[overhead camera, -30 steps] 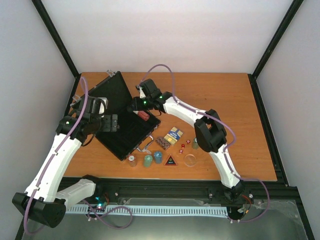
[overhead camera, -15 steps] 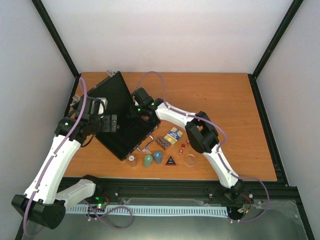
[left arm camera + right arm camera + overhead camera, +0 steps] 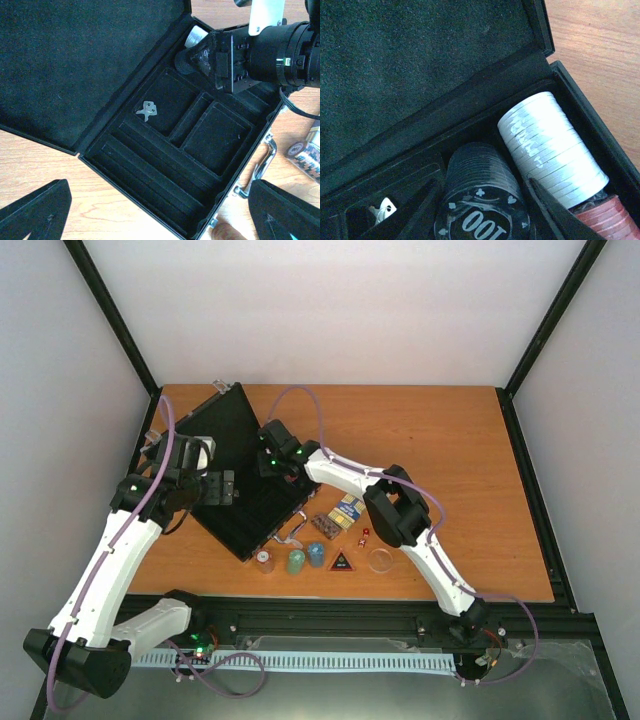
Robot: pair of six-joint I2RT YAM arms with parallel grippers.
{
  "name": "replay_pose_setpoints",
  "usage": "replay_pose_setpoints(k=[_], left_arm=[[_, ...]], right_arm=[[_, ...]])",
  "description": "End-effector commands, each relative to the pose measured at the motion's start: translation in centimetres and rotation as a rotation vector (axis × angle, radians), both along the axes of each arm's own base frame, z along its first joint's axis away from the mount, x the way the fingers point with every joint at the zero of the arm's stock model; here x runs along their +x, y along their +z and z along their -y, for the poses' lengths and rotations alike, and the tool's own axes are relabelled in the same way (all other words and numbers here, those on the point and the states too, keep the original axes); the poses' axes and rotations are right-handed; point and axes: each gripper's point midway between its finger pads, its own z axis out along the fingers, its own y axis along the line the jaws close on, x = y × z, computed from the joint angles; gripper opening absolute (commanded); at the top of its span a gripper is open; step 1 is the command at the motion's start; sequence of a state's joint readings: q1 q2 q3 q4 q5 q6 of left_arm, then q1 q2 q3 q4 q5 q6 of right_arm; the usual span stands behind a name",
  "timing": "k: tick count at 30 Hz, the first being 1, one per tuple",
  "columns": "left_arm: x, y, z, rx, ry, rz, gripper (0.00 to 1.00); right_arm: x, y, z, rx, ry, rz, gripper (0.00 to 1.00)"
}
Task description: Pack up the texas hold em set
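Observation:
The black case (image 3: 250, 510) lies open, its lid (image 3: 225, 425) raised; it also shows in the left wrist view (image 3: 200, 165). My right gripper (image 3: 268, 462) is opening around a black "100" chip stack (image 3: 480, 200) in the tray's far channel. A white stack (image 3: 550, 145) and a red stack (image 3: 607, 220) lie beside it. My left gripper (image 3: 222, 487) is open and empty above the tray (image 3: 160, 220). On the table are brown (image 3: 263, 560), green (image 3: 296, 561) and blue (image 3: 316, 554) chip stacks, a black triangle (image 3: 342, 561), a clear disc (image 3: 380, 560), card decks (image 3: 348, 508) and red dice (image 3: 364, 536).
A small silver key (image 3: 147, 109) lies in a tray compartment. The case's silver handle (image 3: 265, 160) points toward the loose pieces. My right arm's elbow (image 3: 395, 505) hangs over the table just right of the decks. Black frame posts stand at the table's sides.
My right gripper has moved down at the case's far end with the black chip stack, now beside the white stack. My left arm has barely moved.

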State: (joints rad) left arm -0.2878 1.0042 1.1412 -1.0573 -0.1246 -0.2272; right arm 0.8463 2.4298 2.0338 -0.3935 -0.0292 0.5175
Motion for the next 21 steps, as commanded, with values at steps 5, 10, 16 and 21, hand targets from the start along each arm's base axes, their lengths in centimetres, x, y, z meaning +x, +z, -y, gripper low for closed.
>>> replay_pose_setpoints(k=[5,10,16,21], left_arm=[[-0.4,0.1,0.2,0.000,-0.024,0.000,1.00],[-0.6,0.0,0.0,0.005,-0.018,-0.001,1.00],[-0.5,0.2,0.1,0.000,-0.017,0.008,1.00],[-0.5,0.6,-0.3,0.010,0.002,0.022,1.00]], right_arm=[[-0.5,1.9,0.4,-0.018,-0.006,0.028,0.82],[-1.4,3.3,1.5,-0.023,0.002,0.034,1.00],[-2.2,6.8,1.5,0.016,0.039,0.060,1.00],[-2.8,9.3,3.5,-0.034,0.020,0.075,1.00]])
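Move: The black chip roll is held between the right fingers, already down in the case; its spot in the tray lies right below them, about 1 cm back and 1 cm right. From that hand the white chip roll is some 4 cm ahead and 3 cm right, the red roll 1 cm ahead and 7 cm right, and the keys 5 cm back and 7 cm left, all roughly 2 cm lower. From the left hand that spot is about 16 cm ahead, 8 cm right and 17 cm below. The black chip roll is let go over its tray spot beside the white one: the right fingers spread from their grip to fully open. The hand draws back about 2 cm as they part, then lifts away mostly upward, some 5 cm in all, drifting about 2 cm to the right, fingers wide and the wrist hardly turning. ##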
